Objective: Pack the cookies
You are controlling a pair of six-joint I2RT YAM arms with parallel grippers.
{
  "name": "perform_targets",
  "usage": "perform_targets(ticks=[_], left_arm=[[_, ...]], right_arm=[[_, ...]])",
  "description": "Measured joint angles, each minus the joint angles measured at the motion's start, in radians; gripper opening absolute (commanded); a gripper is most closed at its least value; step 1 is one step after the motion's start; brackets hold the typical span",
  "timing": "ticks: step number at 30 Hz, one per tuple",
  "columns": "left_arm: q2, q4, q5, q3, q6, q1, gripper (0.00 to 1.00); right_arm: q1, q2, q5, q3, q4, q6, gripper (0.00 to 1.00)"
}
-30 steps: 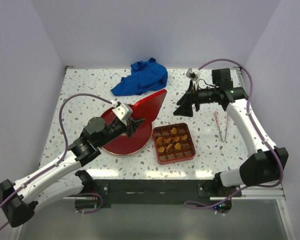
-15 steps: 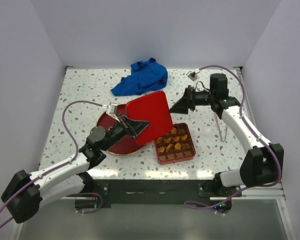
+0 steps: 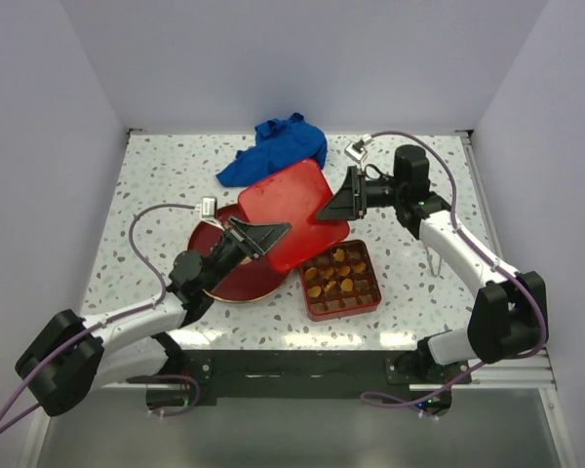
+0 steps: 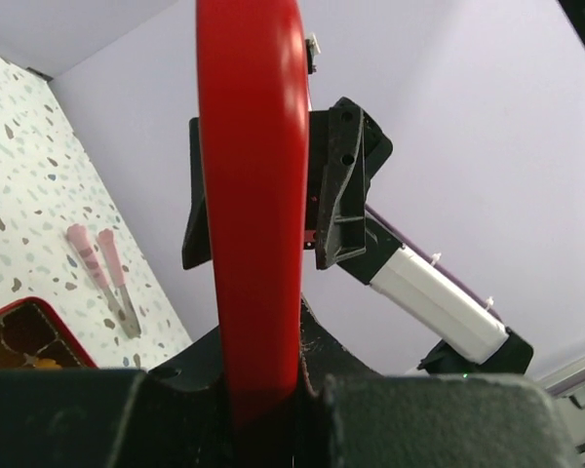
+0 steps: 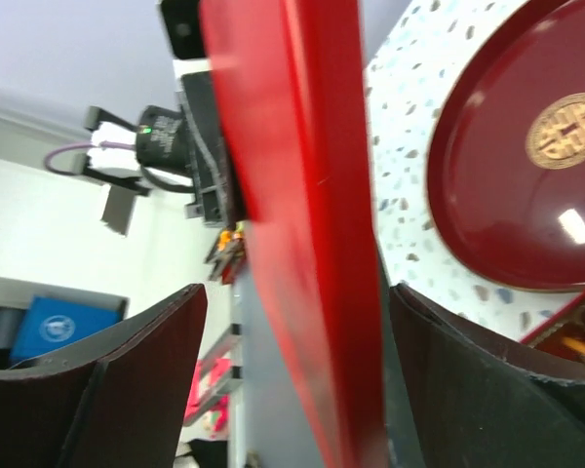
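The cookies lie in the compartments of a red square box at the table's front centre. Above and left of it, a red square lid hangs tilted in the air. My left gripper is shut on the lid's near-left edge. In the left wrist view the lid stands edge-on out of my left gripper. My right gripper is open and straddles the lid's far-right edge. The right wrist view shows the lid inside my right gripper, with a gap on one side.
A dark red round plate with a gold emblem lies under the lid's left part. A crumpled blue cloth sits at the back centre. Pink tongs lie on the table at the right, beside the right arm.
The left arm has swung the lid from nearly upright to a flatter tilt, rightward toward the box. The right gripper has moved left until its jaws straddle the lid's edge.
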Motion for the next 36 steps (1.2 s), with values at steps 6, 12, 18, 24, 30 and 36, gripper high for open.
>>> perform_targets(ticks=[6,12,18,24,30,36], left_arm=[[0.010,0.063,-0.007,-0.002,-0.071,0.031,0.02],[0.021,0.102,0.011,0.005,-0.131,0.052,0.04],[0.034,0.102,0.056,0.029,-0.160,0.077,0.06],[0.068,0.101,0.122,0.069,-0.174,0.089,0.08],[0.077,0.095,0.170,0.076,-0.189,0.103,0.27],[0.075,0.055,0.198,0.076,-0.194,0.128,0.64]], right_arm=[[0.016,0.003,-0.040,0.035,0.039,0.139,0.59],[0.021,0.003,-0.064,0.062,0.102,0.264,0.56],[0.021,0.003,-0.081,0.077,0.147,0.344,0.44],[0.021,0.003,-0.084,0.078,0.161,0.372,0.26],[0.020,0.003,-0.084,0.078,0.158,0.367,0.11],[0.002,0.003,-0.084,0.072,0.154,0.367,0.04]])
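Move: The lid, still held by the left fingers, has its middle about 6 cm left and 1 cm back of the right hand, at roughly its height. From the left hand, that middle is some 3 cm ahead and 4 cm right. The cookie box is about 5 cm right, 4 cm back and 26 cm below the right hand. The plate lies some 12 cm left, 5 cm ahead and 27 cm below the left hand. Right hand rises some 5 cm, pinching the lid's edge, before the left hand, up about 2 cm, opens. ##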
